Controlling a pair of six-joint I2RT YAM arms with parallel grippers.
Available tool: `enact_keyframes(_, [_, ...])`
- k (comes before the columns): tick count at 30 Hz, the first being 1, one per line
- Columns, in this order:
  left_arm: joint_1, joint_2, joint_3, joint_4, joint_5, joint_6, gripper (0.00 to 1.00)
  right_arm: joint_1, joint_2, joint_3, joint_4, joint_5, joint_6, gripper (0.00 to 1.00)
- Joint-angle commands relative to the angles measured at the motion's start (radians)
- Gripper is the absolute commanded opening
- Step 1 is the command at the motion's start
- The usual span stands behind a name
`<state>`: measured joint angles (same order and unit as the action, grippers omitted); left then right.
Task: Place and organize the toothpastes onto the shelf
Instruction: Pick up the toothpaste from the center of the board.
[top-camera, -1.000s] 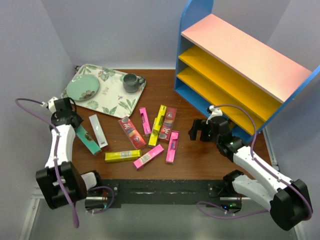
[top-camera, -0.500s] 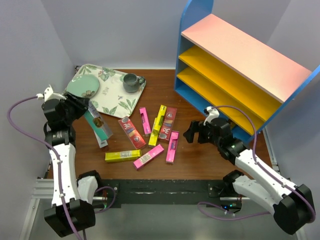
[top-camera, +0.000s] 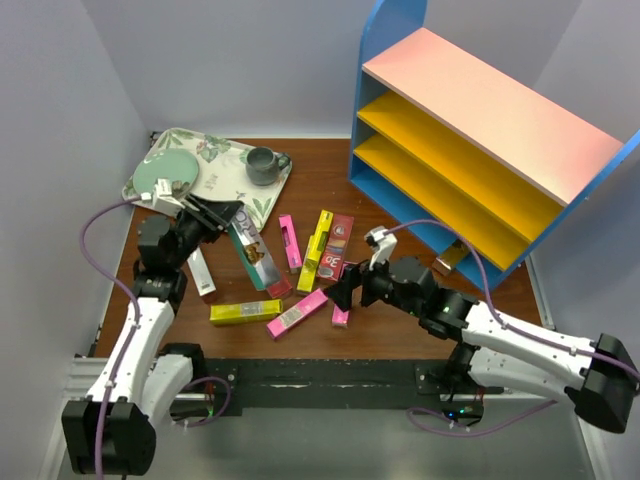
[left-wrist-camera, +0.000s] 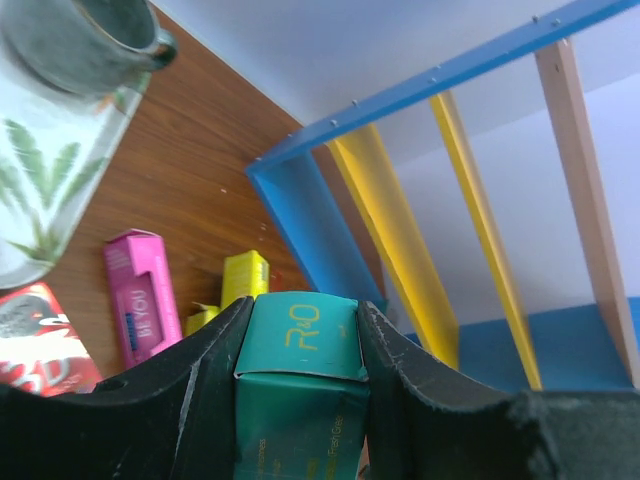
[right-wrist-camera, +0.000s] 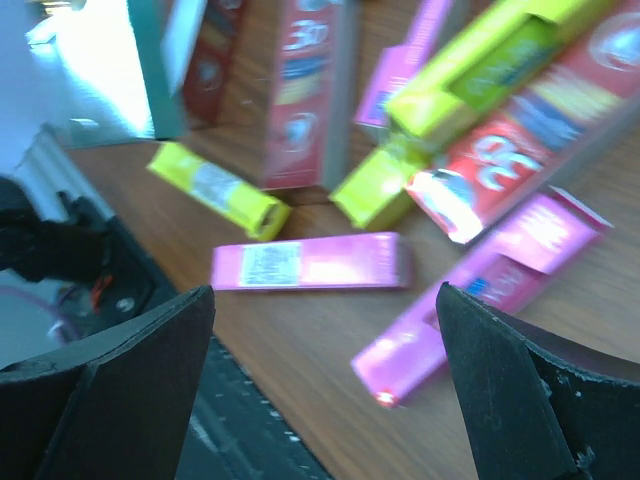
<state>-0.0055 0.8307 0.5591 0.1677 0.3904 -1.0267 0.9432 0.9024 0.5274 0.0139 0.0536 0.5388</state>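
Note:
My left gripper is shut on a teal toothpaste carton and holds it above the table's left side; in the left wrist view the carton's end sits tight between both fingers. My right gripper hovers open over the pink cartons near the front, nothing between its jaws. Other toothpastes lie loose: white, yellow, pink, dark red, yellow. The shelf, with blue sides and yellow boards, stands at the back right.
A floral tray at the back left carries a green plate and a dark mug. Grey walls close in the left side and the back. The arm bases and a black rail run along the near edge.
My left arm has lifted the teal carton off the table and swung it right, toward the middle. My right arm has moved left from the shelf to above the pink cartons.

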Motion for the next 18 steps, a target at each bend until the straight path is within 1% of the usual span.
enact_keyframes(1, [-0.100,0.031,-0.018,0.216,-0.065,-0.125,0.15,0.124,0.044,0.082,0.158,0.173,-0.002,0.97])
enact_keyframes(2, [-0.117,0.036,-0.025,0.225,-0.079,-0.130,0.15,0.172,0.058,0.086,0.169,0.199,-0.010,0.97])
enact_keyframes(3, [-0.132,0.042,-0.028,0.243,-0.105,-0.137,0.15,0.196,0.070,0.103,0.178,0.256,-0.017,0.97])
enact_keyframes(5, [-0.175,0.057,-0.036,0.262,-0.125,-0.162,0.15,0.254,0.119,0.143,0.187,0.302,-0.045,0.97])
enact_keyframes(8, [-0.223,0.080,-0.034,0.291,-0.148,-0.184,0.15,0.321,0.179,0.190,0.179,0.428,-0.080,0.97])
enact_keyframes(10, [-0.249,0.094,-0.031,0.300,-0.165,-0.191,0.15,0.344,0.202,0.212,0.182,0.478,-0.100,0.97])
enact_keyframes(13, [-0.272,0.102,-0.031,0.312,-0.180,-0.207,0.15,0.374,0.245,0.249,0.192,0.502,-0.126,0.95])
enact_keyframes(18, [-0.297,0.107,-0.036,0.320,-0.197,-0.219,0.15,0.410,0.322,0.309,0.173,0.595,-0.143,0.92])
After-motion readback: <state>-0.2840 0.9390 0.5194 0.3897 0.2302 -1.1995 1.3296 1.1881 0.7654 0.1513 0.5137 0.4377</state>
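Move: The right hand, empty and open, is after the green toothpaste held by the left: its middle is about 17 cm left, 10 ahead and 4 above. Below the right hand, a pink box lies 10 cm left and 3 back, another 2 cm right, both some 13 down; the red box is 18 left, 9 ahead, 12 down. From the left hand, the green toothpaste's middle sits 5 cm right, 7 back, 5 below. Leftward and rising, the right hand goes about 9 cm left and 5 up towards the lower end of the green toothpaste, drawing back slightly while its fingers tip upward some 15 degrees and stay wide open. The left hand keeps its pinch on the green toothpaste and carries it about 7 cm right at level height to meet them, rolling slightly and slowing down. ##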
